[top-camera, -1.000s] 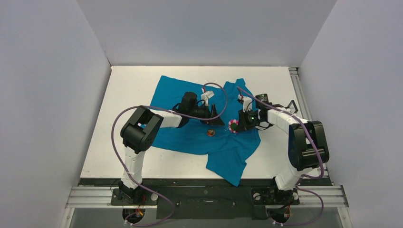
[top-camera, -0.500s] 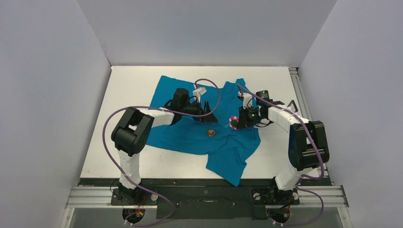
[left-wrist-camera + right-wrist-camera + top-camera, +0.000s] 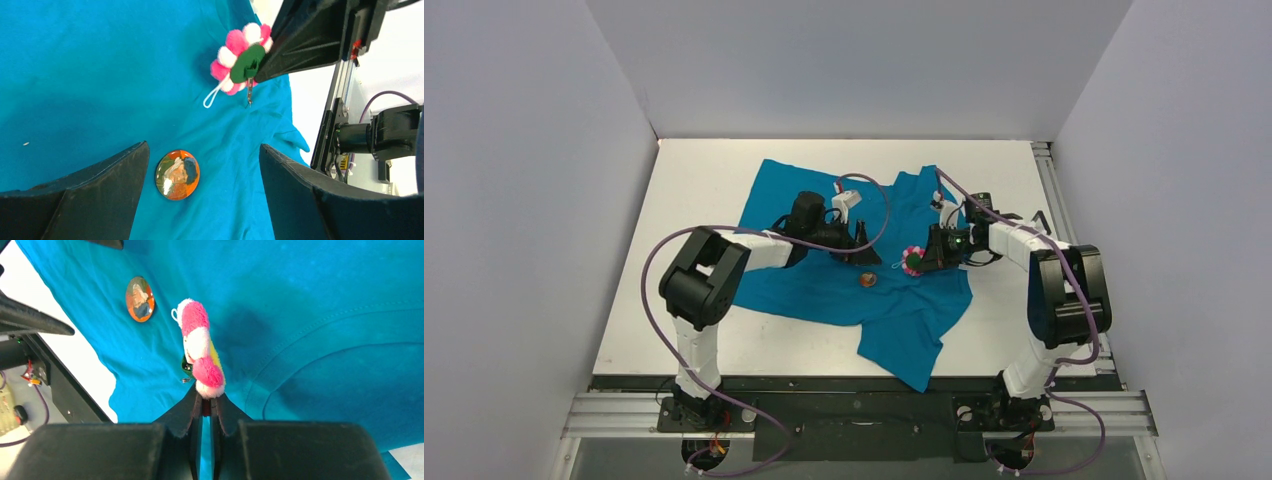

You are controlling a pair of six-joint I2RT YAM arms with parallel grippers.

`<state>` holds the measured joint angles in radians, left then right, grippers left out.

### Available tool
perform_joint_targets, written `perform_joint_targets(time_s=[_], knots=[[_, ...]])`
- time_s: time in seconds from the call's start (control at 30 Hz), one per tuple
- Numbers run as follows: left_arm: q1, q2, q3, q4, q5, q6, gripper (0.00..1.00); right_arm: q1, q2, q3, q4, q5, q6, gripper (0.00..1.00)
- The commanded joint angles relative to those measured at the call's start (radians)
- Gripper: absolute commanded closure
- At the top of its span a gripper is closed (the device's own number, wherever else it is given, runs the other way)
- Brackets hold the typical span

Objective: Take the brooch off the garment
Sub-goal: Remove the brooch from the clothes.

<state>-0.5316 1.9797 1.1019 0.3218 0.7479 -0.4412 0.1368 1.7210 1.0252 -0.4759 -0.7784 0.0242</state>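
Observation:
The brooch, a pink and white flower with a green back, is held by its edge in my shut right gripper, just above the teal garment. In the right wrist view the brooch stands edge-on above my closed fingertips, casting a shadow on the shirt. In the left wrist view the brooch shows its green back, its pin hanging free, with a white loop. My left gripper is open and empty, low over the shirt, left of the brooch.
A round orange badge lies on the shirt between the grippers, just by my left gripper's fingers; it also shows in the right wrist view. White tabletop surrounds the shirt. Grey walls enclose the table.
My left arm has drawn back to the left, its gripper staying near the orange badge. My right gripper still holds the brooch in nearly the same spot.

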Motion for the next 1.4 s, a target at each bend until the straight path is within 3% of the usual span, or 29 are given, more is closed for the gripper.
perform_joint_targets(time_s=[0.0, 0.47, 1.07, 1.37], knots=[[-0.038, -0.035, 0.033, -0.011, -0.022, 0.068, 0.25, -0.027, 0.021, -0.012, 0.035, -0.046, 0.057, 1.0], [-0.164, 0.027, 0.106, -0.098, -0.083, 0.139, 0.46, -0.013, -0.016, -0.102, 0.142, -0.039, 0.138, 1.0], [-0.223, 0.128, 0.179, -0.095, -0.143, 0.102, 0.57, -0.02, -0.02, -0.126, 0.18, -0.064, 0.208, 1.0], [-0.238, 0.155, 0.203, -0.088, -0.157, 0.082, 0.75, -0.02, -0.025, -0.137, 0.184, -0.081, 0.239, 1.0]])
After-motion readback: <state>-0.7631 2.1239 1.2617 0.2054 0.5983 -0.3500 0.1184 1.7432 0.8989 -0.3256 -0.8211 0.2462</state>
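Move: The flower brooch, already held up in the right fingers, hangs about 9 cm to the left hand's right, 2 cm back and about 1 cm lower. The pinching right fingertips are some 12 cm to the left hand's right and 2 cm back; the round badge on the cloth lies about 6 cm back, 1 cm left and 5 cm below the left hand. From the right hand point, the brooch's middle is roughly 3 cm left, level fore and aft, 1 cm lower. The right fingers keep their pinch on the brooch's petal edge while that hand eases about 2 cm down and slightly back, then nearly holds, tilting some 10 degrees. The left hand travels about 8 cm right and 5 cm back towards the brooch, then sinks about 4 cm, its wide-open fingers narrowing to around a third, tips either side of the tab hanging from the green backing; actual contact can't be made out. ##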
